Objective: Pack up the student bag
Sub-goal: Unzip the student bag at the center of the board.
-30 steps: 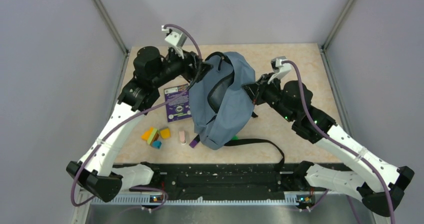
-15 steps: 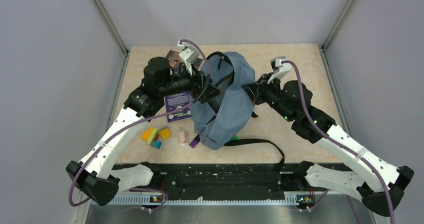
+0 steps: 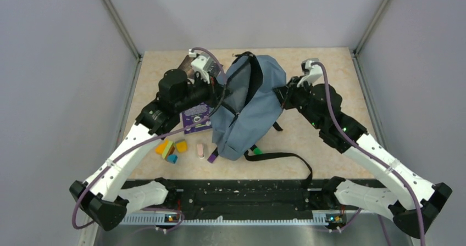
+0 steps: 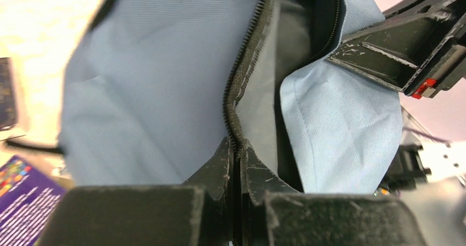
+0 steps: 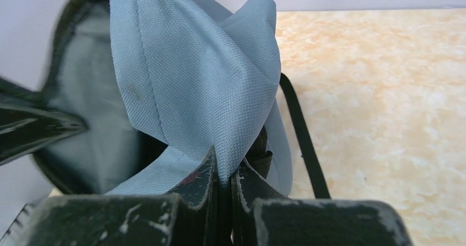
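The student bag (image 3: 250, 111), slate-blue fabric with black straps, lies mid-table with its zip mouth held apart between my two arms. On its left side, my left gripper (image 3: 221, 91) is shut on the zipper edge; the left wrist view has the black zipper teeth (image 4: 237, 87) running into the closed fingertips (image 4: 236, 144). My right gripper (image 3: 282, 94) is shut on the opposite edge, a fold of blue fabric (image 5: 220, 92) pinched between its fingers (image 5: 226, 172). The dark inside of the bag (image 5: 93, 130) shows between them.
A purple book (image 3: 195, 118) lies left of the bag, another dark flat item (image 3: 185, 65) behind the left arm. Coloured blocks (image 3: 170, 147) and a pink eraser (image 3: 200, 150) sit near the front left. A black strap (image 3: 286, 157) trails toward the front rail.
My left gripper came down and toward the front, went from open to shut on the zipper edge, and the bag's mouth has been spread. The right gripper shifted slightly back, still gripping.
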Action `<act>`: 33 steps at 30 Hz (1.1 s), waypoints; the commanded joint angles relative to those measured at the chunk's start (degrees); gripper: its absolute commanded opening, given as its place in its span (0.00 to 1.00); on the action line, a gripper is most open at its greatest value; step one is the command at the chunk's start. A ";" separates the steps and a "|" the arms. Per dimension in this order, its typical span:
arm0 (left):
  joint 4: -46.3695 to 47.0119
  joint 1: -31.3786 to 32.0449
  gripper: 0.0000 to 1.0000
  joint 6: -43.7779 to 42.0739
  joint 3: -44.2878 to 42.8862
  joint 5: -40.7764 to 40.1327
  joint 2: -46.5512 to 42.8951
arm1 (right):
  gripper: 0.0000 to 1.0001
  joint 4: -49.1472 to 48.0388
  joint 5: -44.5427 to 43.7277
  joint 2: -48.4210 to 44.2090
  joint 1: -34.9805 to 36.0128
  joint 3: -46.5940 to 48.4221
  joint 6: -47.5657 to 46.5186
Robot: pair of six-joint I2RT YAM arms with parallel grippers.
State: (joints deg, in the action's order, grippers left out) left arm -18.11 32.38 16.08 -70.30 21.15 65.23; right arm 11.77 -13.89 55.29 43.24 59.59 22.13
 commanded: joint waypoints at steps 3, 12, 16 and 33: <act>2.64 -1.20 0.00 4.60 5.40 -18.14 -9.27 | 0.00 1.49 -4.56 0.53 -7.26 -2.83 -0.71; 0.25 -3.93 0.00 6.96 10.34 -23.82 -13.41 | 0.00 0.57 -4.49 -0.94 -14.51 -9.56 0.66; -0.79 -6.81 0.00 6.46 10.00 -22.92 -13.38 | 0.00 0.43 -4.83 -1.32 -16.53 -11.23 0.75; 6.54 -15.07 0.00 7.28 14.54 -13.77 -13.53 | 0.00 -6.74 1.88 -4.52 -21.60 -18.38 -0.50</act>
State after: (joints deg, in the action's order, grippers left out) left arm -18.90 19.84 25.67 -56.97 4.71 53.34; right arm 6.11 -10.79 52.36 24.47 42.61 26.30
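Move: Both hands already pinch opposite edges of the student bag; its middle lies about 12 cm right, 3 cm back and 10 cm below the left hand, and from the right hand about 15 cm left, 6 cm back and 10 cm below. On the board, some 25 cm below the left hand, the purple book lies about 16 cm left and 3 cm ahead. The green highlighter is roughly 11 cm left, 20 cm back and 25 cm below the right hand. Both hands keep pinching and spread the bag: left about 12 cm left, right 10 cm down and right. ##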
